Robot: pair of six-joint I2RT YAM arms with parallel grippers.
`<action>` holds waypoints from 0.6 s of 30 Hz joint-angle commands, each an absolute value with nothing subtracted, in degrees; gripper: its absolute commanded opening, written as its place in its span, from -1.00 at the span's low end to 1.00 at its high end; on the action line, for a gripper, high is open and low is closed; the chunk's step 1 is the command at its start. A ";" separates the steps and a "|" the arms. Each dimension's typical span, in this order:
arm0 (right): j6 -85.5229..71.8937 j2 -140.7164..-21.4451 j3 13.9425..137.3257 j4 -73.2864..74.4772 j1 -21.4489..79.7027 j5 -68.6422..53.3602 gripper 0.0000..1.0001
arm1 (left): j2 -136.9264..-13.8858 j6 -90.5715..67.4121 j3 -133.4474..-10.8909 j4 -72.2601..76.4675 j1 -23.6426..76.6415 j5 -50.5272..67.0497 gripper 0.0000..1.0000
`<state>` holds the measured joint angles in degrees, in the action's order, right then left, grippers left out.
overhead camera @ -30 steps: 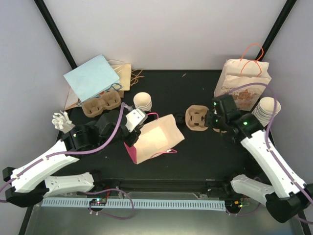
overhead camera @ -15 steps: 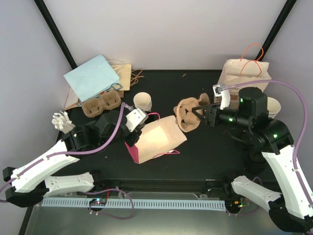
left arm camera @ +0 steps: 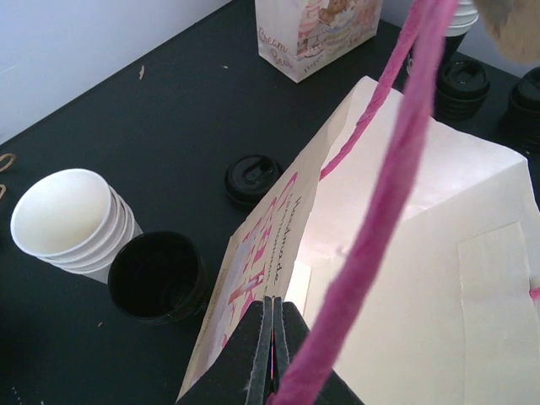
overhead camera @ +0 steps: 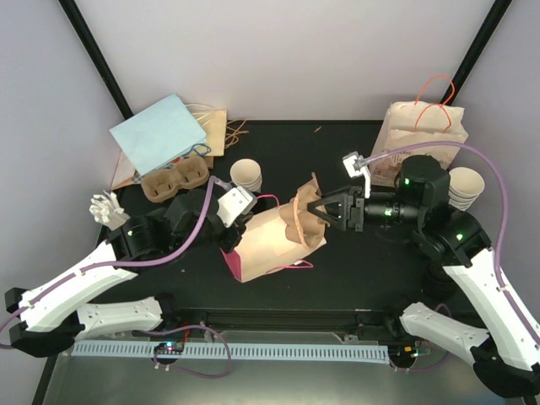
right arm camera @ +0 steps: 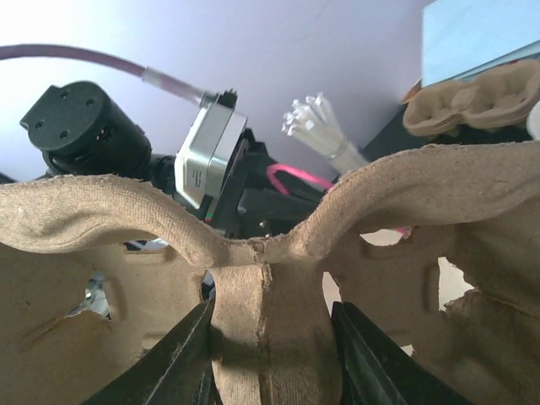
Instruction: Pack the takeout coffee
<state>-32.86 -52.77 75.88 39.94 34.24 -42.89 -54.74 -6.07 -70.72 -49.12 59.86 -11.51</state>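
A cream paper bag (overhead camera: 268, 243) with pink handles stands upright in the middle of the table. My left gripper (overhead camera: 230, 221) is shut on the bag's rim (left arm camera: 291, 221), and a pink handle (left arm camera: 396, 194) crosses in front of the left wrist camera. My right gripper (overhead camera: 321, 211) is shut on the centre post of a brown pulp cup carrier (overhead camera: 302, 216). The carrier hangs on edge over the bag's right end. In the right wrist view the carrier (right arm camera: 101, 211) fills the frame, with both fingers of my right gripper (right arm camera: 274, 359) pressed against its post.
A second pulp carrier (overhead camera: 175, 179) and a light blue bag (overhead camera: 156, 131) lie at the back left. White cups (overhead camera: 246, 175) stand behind the bag, with black lids (left arm camera: 159, 277) beside them. A printed bag (overhead camera: 418, 143) and more cups (overhead camera: 464, 187) stand at the right.
My right arm lifted the carrier off the table and swung it left, turning it on edge, until it reached the bag. My left gripper and the bag stayed put.
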 commanded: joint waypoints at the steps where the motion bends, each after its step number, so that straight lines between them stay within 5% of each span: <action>1: -37.09 -51.71 72.62 33.04 37.25 -45.25 -0.25 | -54.99 -6.77 -71.02 -46.61 60.02 -10.46 -0.97; 18: -39.51 -52.18 64.92 29.03 44.29 -43.99 -0.26 | -55.63 -6.99 -70.93 -46.50 59.94 -10.20 -0.97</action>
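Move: Beneath the right hand, which already holds the drink carrier by its middle web, the bag's open mouth lies about 7 cm left, 2 cm back and some 10 cm down. From that hand the white cup stack stands some 18 cm left, 21 cm ahead and 15 below; the black lid lies roughly 18 cm straight ahead, 22 below. From the left hand, the bag mouth is about 9 cm right and 4 back, slightly lower. Carrying the pinched carrier in over the open bag, the right hand slides about 3.5 cm left while sinking as much and drawing back some 3 cm, easing to a near stop. Its wrist swings about 10 degrees counter-clockwise and tips slightly down, while the left hand, nearly still, keeps its shut fingers on the bag's handle side. ##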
